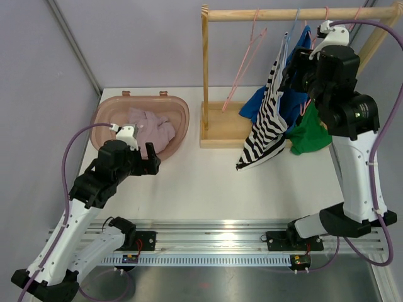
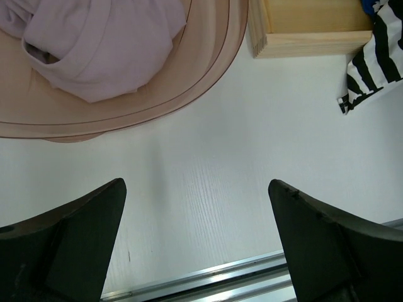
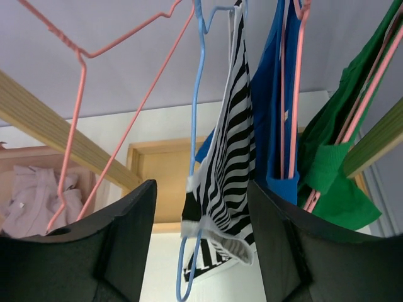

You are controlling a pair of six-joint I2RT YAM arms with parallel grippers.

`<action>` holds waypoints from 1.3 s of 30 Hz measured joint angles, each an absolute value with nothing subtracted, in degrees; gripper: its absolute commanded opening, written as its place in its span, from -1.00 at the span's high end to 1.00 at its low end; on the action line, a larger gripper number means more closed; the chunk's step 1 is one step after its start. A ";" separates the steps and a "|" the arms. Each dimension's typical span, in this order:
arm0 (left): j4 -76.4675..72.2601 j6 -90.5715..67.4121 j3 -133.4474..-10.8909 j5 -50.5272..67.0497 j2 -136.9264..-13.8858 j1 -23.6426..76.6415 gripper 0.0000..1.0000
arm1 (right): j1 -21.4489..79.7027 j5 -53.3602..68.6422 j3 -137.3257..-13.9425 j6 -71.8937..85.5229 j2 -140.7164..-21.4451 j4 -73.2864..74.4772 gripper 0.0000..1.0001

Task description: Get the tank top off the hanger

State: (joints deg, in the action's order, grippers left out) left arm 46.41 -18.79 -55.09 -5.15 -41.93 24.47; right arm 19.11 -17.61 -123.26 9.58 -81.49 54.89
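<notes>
A black-and-white striped tank top [image 1: 267, 119] hangs from a light blue wire hanger [image 3: 195, 126] on the wooden rail [image 1: 271, 14], its hem trailing down to the rack base. My right gripper [image 3: 201, 189] is raised at the rack. Its jaws stand apart on either side of the striped tank top [image 3: 230, 163] and the hanger's lower loop, with a gap showing on the left side. My left gripper [image 2: 196, 182] hovers open over bare white table near the basin, holding nothing. In the left wrist view the tank top's hem [image 2: 371, 60] shows at the right edge.
A pink basin [image 1: 107, 119] with a lilac garment [image 1: 151, 126] sits at the left. An empty pink hanger [image 1: 242, 63] hangs left of the striped top. A blue garment [image 1: 255, 104] and a green one [image 1: 312, 135] hang beside it. The rack's wooden base [image 2: 308, 38] lies beyond the left gripper.
</notes>
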 measured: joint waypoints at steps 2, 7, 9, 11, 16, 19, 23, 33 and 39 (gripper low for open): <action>46.15 -19.07 -53.93 -5.21 -41.74 24.47 -0.98 | 19.11 -18.74 -125.62 8.88 -84.58 55.11 -0.27; 45.10 -19.31 -53.71 -5.72 -40.69 24.47 -0.98 | 19.11 -19.57 -132.97 7.49 -93.08 56.55 0.24; 44.62 -19.31 -53.71 -5.72 -40.45 24.47 -0.98 | 19.11 -20.27 -136.00 7.31 -96.64 56.84 0.39; 44.07 -19.31 -53.71 -5.56 -40.32 24.47 -0.98 | 19.11 -21.19 -138.43 6.81 -99.66 57.25 0.59; 43.55 -19.29 -53.67 -4.84 -40.60 24.47 -0.98 | 19.11 -23.31 -141.45 6.22 -103.57 58.30 1.00; 43.40 -19.29 -53.34 -4.67 -40.62 24.47 -0.98 | 19.11 -23.40 -141.88 6.09 -103.59 58.72 1.00; 43.35 -19.29 -53.08 -4.54 -40.62 24.47 -0.98 | 19.11 -22.74 -143.61 6.17 -103.57 59.90 1.00; 43.16 -19.31 -53.08 -4.47 -40.40 24.47 -0.98 | 19.11 -17.19 -145.75 6.33 -98.37 59.44 1.00; 42.06 -19.51 -53.06 -2.72 -38.24 24.47 -0.98 | 19.11 -11.51 -135.24 8.64 -88.07 57.58 1.00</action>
State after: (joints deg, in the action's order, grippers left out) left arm 42.06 -19.51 -53.06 -2.72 -38.24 24.47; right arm 19.11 -11.51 -135.24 8.64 -88.07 57.58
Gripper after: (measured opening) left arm 0.988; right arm 0.037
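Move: The near arm of the blue hanger that carries the striped tank top is about 9 cm ahead of the right hand, 1 cm left and 4 cm below. The striped tank top hangs roughly 13 cm ahead and 14 cm below, the blue tank top about 13 cm ahead, 6 cm right and 10 cm below, and the empty pink hanger some 12 cm ahead and 11 cm left, 5 cm below. From the left hand, the blue hanger is around 22 cm ahead, 37 cm right and 20 cm above. The blue hanger's near arm is pinched between the right fingertips: the right hand reaches forward about 9 cm while sinking some 4 cm, its half-open fingers closing fully on the wire. It then lifts the hanger about 6 cm and draws it back roughly 8 cm from the rail, swinging its fingers slightly counter-clockwise and keeping the pinch. ##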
